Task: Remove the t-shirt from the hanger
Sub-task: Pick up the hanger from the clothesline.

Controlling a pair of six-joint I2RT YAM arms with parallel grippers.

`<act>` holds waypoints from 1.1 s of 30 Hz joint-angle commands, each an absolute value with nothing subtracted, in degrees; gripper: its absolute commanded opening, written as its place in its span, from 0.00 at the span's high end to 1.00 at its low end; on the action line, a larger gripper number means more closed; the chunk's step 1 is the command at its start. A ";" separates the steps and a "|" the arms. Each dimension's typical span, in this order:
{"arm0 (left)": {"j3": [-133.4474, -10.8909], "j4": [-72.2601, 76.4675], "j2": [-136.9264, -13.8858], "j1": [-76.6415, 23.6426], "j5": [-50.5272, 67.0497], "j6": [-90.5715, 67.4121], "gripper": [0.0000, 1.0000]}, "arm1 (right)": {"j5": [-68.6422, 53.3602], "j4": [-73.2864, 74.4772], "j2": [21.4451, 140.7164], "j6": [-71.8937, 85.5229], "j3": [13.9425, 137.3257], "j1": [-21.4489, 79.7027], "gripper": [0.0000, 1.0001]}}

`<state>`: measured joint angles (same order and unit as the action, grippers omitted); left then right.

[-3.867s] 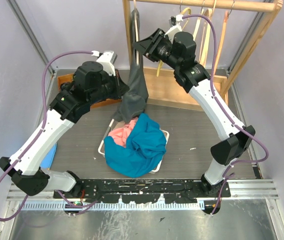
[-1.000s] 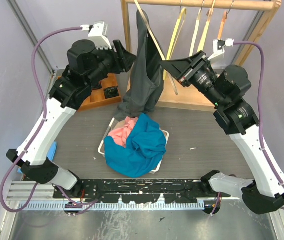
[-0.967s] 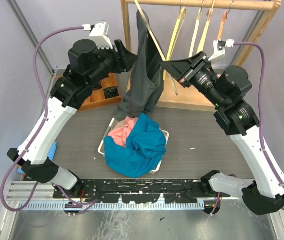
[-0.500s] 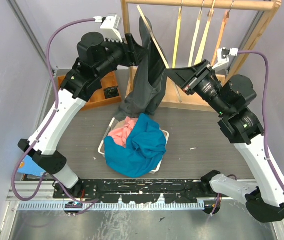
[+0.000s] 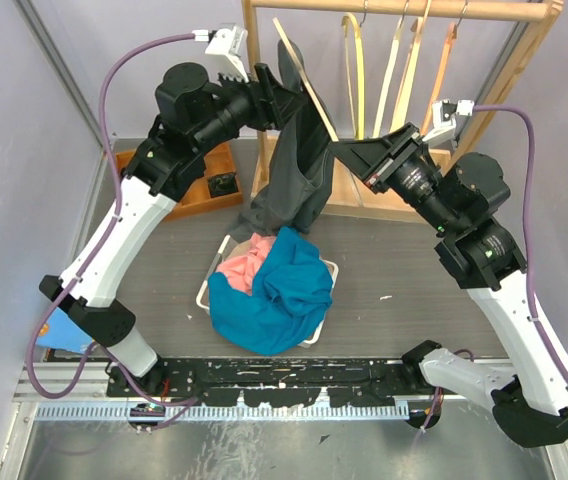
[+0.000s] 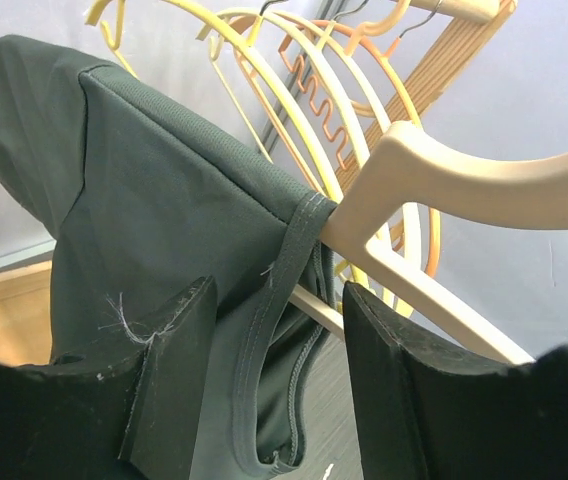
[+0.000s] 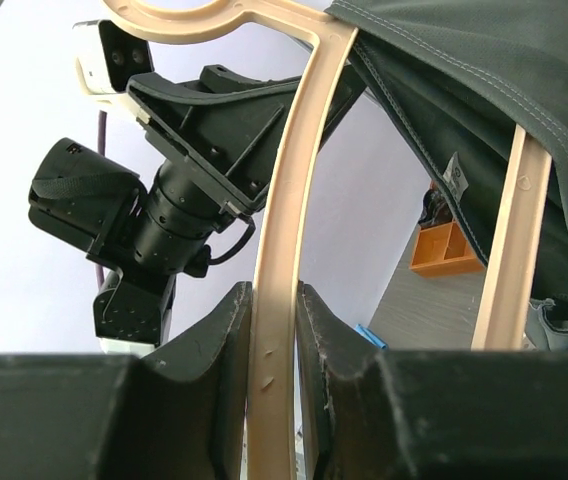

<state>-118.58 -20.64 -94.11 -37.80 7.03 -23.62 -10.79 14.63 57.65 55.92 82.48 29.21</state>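
Observation:
A dark grey t-shirt [image 5: 289, 185] hangs on a cream hanger [image 5: 302, 68] in front of the rack. My right gripper [image 5: 344, 150] is shut on one arm of the hanger and holds it tilted. In the right wrist view the fingers [image 7: 229, 335] clamp that hanger arm [image 7: 286, 200], with the t-shirt [image 7: 484, 90] draped at the upper right. My left gripper [image 5: 286, 98] is open at the top of the shirt. In the left wrist view its gripper [image 6: 276, 385] straddles the shirt's stitched edge [image 6: 284, 270], where the t-shirt [image 6: 164, 210] meets the hanger [image 6: 464, 185].
A wooden rack [image 5: 404, 8] carries several empty yellow and orange hangers [image 5: 404, 70]. A white tray [image 5: 204, 292] below the shirt holds blue and pink clothes [image 5: 274, 285]. A wooden organiser [image 5: 204, 185] stands at the back left. A blue object [image 5: 59, 335] lies at the left edge.
My left gripper has risen and moved right, up to the top of the shirt. My right gripper has shifted slightly with the hanger still in it.

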 commanded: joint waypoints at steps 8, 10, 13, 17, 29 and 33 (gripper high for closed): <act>-119.67 -20.68 -97.09 -37.87 4.76 -22.79 0.55 | -11.16 6.82 55.74 56.25 82.84 29.53 0.77; -119.99 -20.65 -97.47 -37.87 4.30 -22.76 0.61 | -11.28 7.19 55.47 56.17 82.60 29.53 0.77; -121.56 -21.10 -98.47 -37.83 3.40 -22.77 0.75 | -11.63 7.64 54.71 56.46 81.74 29.54 0.78; -123.96 -21.97 -99.68 -37.88 1.91 -22.88 0.96 | -11.95 8.49 53.50 56.81 80.35 29.53 0.78; -132.03 -26.04 -103.61 -37.67 -6.67 -23.33 1.00 | -13.10 13.49 48.47 56.62 78.41 29.54 0.78; -133.45 -26.64 -105.33 -37.16 -8.01 -23.47 1.00 | -13.85 15.64 46.65 56.32 78.70 29.53 0.78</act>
<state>-131.13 -25.17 -103.46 -37.80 -4.82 -23.22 -12.34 17.52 49.23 56.97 77.76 29.21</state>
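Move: The t-shirt's neck edge lies just off the left hand's open fingers, about 3 cm ahead, 1 cm right and 3 cm below. The neck of the held hanger is roughly 4 cm ahead, 3 cm right and 3 cm above; the empty yellow hanger some 10 cm ahead and 10 cm right. From the right hand, already holding that hanger, the t-shirt's edge is about 11 cm ahead, 6 cm left and roughly level. Left dips and pinches the t-shirt's edge, ending 5 cm forward; right, still gripping the hanger, draws back 4 cm. ##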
